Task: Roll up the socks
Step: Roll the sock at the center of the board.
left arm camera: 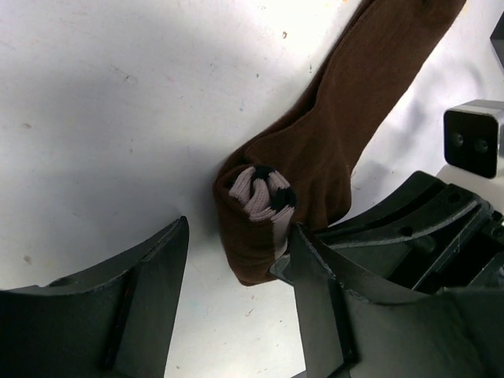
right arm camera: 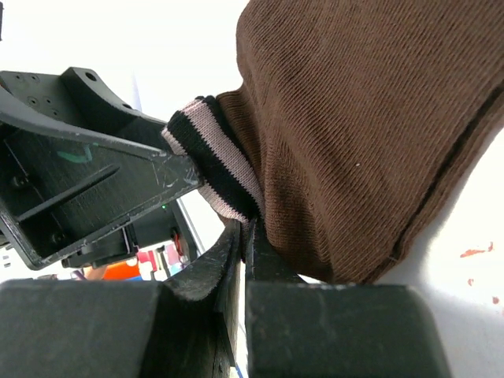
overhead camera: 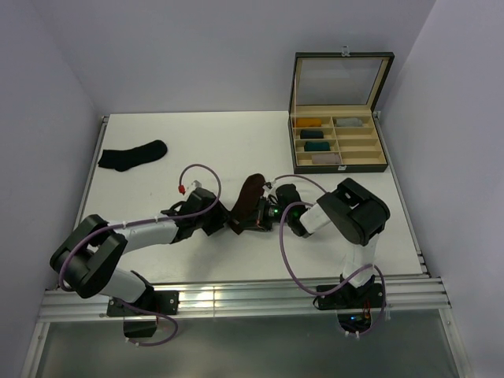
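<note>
The dark brown sock [overhead camera: 249,201] lies at the table's middle between my two grippers, its striped cuff [left arm camera: 264,193] rolled into the near end. My left gripper [left arm camera: 236,264] is open around that rolled end; the roll rests against the right finger [left arm camera: 335,272], and a gap separates it from the left finger [left arm camera: 146,276]. My right gripper [right arm camera: 249,228] is shut, pinching the sock [right arm camera: 354,134] beside the black and pale cuff [right arm camera: 213,157]. In the top view the left gripper [overhead camera: 223,220] and the right gripper [overhead camera: 264,214] almost meet. The plain black sock [overhead camera: 132,155] lies flat at the far left.
An open wooden box [overhead camera: 340,161] stands at the far right, its glass lid up, with mustard, teal and grey rolled bundles in its compartments. White walls close in the table [overhead camera: 205,142] on three sides.
</note>
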Available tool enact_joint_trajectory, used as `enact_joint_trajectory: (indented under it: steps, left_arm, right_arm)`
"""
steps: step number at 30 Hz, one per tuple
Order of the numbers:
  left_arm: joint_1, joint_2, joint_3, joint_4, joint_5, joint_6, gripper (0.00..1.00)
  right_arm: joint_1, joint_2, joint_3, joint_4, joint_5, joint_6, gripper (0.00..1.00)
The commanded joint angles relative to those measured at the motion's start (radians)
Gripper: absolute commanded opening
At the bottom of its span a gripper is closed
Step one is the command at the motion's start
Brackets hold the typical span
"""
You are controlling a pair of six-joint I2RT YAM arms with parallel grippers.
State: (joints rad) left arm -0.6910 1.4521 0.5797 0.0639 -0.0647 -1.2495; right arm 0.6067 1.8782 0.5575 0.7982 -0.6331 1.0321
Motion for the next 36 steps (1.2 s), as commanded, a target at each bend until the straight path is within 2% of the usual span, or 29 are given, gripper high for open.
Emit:
enact_joint_trajectory:
  steps: [1,5,10,19,25,28,29,31,32,36]
  left_arm:
    - [-0.007,-0.036,-0.017,0.047,-0.003,0.004,0.60]
    - [-0.005,-0.047,-0.034,0.066,-0.014,0.005,0.61]
    - [-0.005,-0.030,-0.032,0.089,-0.014,0.015,0.57]
    - [-0.005,0.047,-0.001,0.060,-0.015,0.030,0.36]
    - [-0.005,0.109,0.038,0.002,-0.014,0.048,0.21]
    - [-0.005,0.132,0.069,-0.058,-0.024,0.065,0.13]
    - [-0.005,0.143,0.089,-0.073,-0.029,0.068,0.07]
    - [-0.005,0.151,0.103,-0.136,-0.035,0.074,0.02]
    - [-0.005,0.152,0.117,-0.153,-0.043,0.074,0.00]
    - [-0.005,0.142,0.135,-0.226,-0.069,0.076,0.00]
  right_arm:
    - [-0.013,0.044,0.019,-0.094,0.024,-0.021,0.00]
    - [-0.024,0.053,0.022,-0.100,0.012,-0.020,0.00]
    - [-0.024,0.052,0.039,-0.129,0.006,-0.030,0.00]
    - [-0.027,0.049,0.064,-0.155,-0.001,-0.038,0.00]
    - [-0.027,-0.002,0.114,-0.275,0.030,-0.125,0.01]
    - [-0.027,-0.074,0.143,-0.365,0.072,-0.208,0.07]
    - [-0.025,-0.099,0.151,-0.388,0.082,-0.254,0.13]
    - [-0.025,-0.145,0.176,-0.453,0.113,-0.299,0.20]
    - [-0.025,-0.192,0.185,-0.476,0.125,-0.343,0.26]
    - [-0.027,-0.270,0.260,-0.614,0.267,-0.435,0.33]
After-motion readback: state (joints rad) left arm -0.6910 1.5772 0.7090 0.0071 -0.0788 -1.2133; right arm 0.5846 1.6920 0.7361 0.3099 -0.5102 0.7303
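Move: The brown sock's rolled, striped cuff lies just past the open left fingertips, about 2 cm ahead, 2 cm right and 1 cm below the left hand. From the shut right fingers, which still hold its right side, the roll is some 2 cm to the left, otherwise about level. The sock's flat foot stretches away from the roll, its middle about 8 cm ahead and 5 cm right of the left hand, 2 cm lower. Left hand takes over the roll: after hovering almost in place it closes its fingers from a bit over half open to nearly shut, sinking slightly, then easing about 2 cm forward and 1 cm right so that they pinch the rolled cuff. The right hand keeps its pinch nearly still until the left has closed, then opens to about a third and comes free of the cuff, moving quickly some 3 cm forward, 3 cm up and a little right while its wrist tips about 15 degrees, fingertips turning more downward. ##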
